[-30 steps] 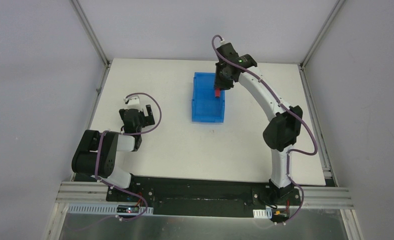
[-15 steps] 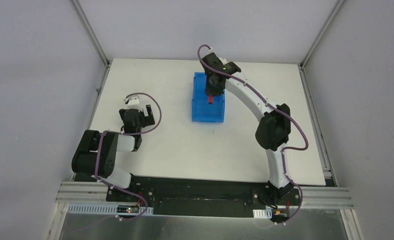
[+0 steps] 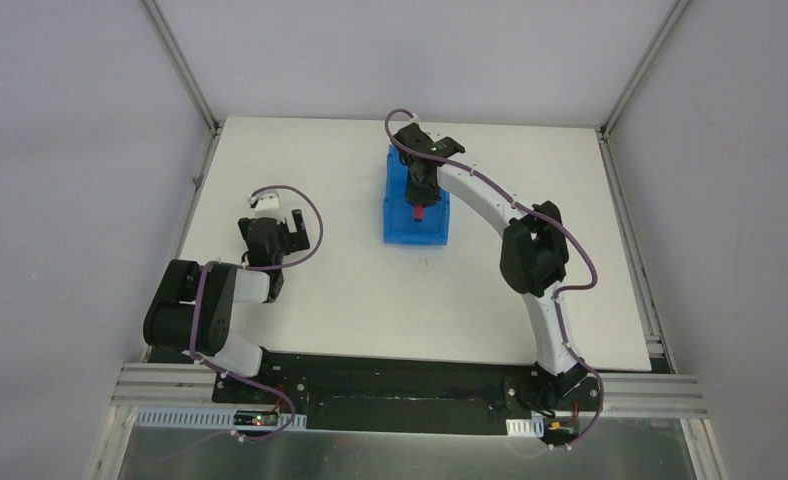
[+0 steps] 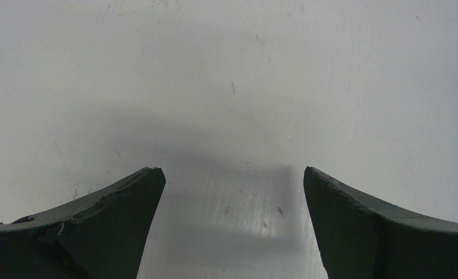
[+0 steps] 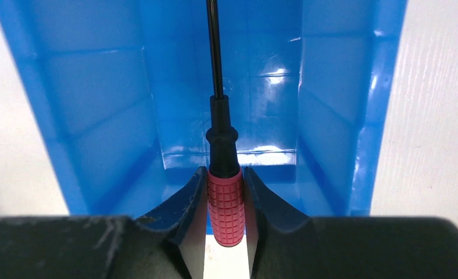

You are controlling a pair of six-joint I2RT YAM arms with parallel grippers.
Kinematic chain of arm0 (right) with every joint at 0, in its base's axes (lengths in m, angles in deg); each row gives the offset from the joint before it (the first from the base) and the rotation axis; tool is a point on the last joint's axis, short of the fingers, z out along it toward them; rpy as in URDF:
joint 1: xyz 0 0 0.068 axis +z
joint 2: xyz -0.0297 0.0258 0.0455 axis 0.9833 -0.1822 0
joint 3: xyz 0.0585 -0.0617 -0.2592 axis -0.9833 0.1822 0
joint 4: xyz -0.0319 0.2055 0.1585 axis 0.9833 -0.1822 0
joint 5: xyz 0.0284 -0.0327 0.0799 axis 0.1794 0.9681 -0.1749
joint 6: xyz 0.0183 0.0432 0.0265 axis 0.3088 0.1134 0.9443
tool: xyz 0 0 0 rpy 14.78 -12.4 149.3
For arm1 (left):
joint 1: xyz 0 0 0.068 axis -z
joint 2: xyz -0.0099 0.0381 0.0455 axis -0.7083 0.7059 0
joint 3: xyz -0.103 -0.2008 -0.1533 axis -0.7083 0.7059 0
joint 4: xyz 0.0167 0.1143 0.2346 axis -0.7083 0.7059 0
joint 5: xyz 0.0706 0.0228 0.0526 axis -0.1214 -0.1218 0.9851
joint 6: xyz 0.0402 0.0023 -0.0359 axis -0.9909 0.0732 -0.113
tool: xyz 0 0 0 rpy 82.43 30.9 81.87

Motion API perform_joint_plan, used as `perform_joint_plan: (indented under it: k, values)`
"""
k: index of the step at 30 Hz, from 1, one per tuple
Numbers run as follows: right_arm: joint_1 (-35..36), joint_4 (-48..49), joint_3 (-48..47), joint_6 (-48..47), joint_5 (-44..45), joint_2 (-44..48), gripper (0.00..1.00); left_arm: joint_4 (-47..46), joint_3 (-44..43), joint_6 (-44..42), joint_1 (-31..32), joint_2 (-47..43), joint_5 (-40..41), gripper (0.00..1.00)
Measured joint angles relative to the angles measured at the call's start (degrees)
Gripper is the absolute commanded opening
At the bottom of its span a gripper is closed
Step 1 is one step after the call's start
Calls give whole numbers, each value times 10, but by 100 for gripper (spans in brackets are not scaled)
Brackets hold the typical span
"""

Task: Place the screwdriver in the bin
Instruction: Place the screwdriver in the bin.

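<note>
The blue bin [image 3: 400, 222] stands on the white table, at the back middle. My right gripper [image 3: 419, 200] hangs over the bin's opening and is shut on the screwdriver [image 3: 418, 210]. In the right wrist view my right gripper [image 5: 225, 185] has both fingers pressed on the red gridded handle [image 5: 226, 207], and the dark shaft [image 5: 215, 52] points ahead over the inside of the bin [image 5: 99, 104]. My left gripper [image 3: 292, 222] rests low at the left of the table, open and empty; in its wrist view the left gripper [image 4: 232, 174] shows only bare table between its fingers.
Grey walls and metal frame posts close in the white table [image 3: 300, 310] on three sides. The black rail with both arm bases [image 3: 400, 385] runs along the near edge.
My right arm has swung left and toward the near side, carrying the screwdriver from the bin's far right rim to over its middle. The left arm has not moved.
</note>
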Motion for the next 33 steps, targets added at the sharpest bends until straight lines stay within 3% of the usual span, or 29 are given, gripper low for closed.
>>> perform_joint_plan:
  k: [19,27,33]
  values:
    - [3,38,14,2,12,-59,17,0,0,0,0,0,0,99]
    - [3,47,14,2,14,-84,24,0,0,0,0,0,0,99]
    - [3,47,14,4,14,-90,34,0,0,0,0,0,0,99]
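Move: The right hand already holds the screwdriver by its red handle, shaft pointing forward, over the nearer half of the blue bin. From this hand the bin's middle lies about 5 cm ahead, level left to right, and some 8 cm below; nothing else stands near. From the idle left hand, the bin's middle is roughly 30 cm to the right, about 7 cm ahead and about level in height. Almost straight down, the right hand sinks about 8 cm into the blue bin, between its side walls, easing to a stop at the end. The fingers keep their pinch on the red handle, and the wrist barely tilts, so the shaft still points towards the bin's far end. ##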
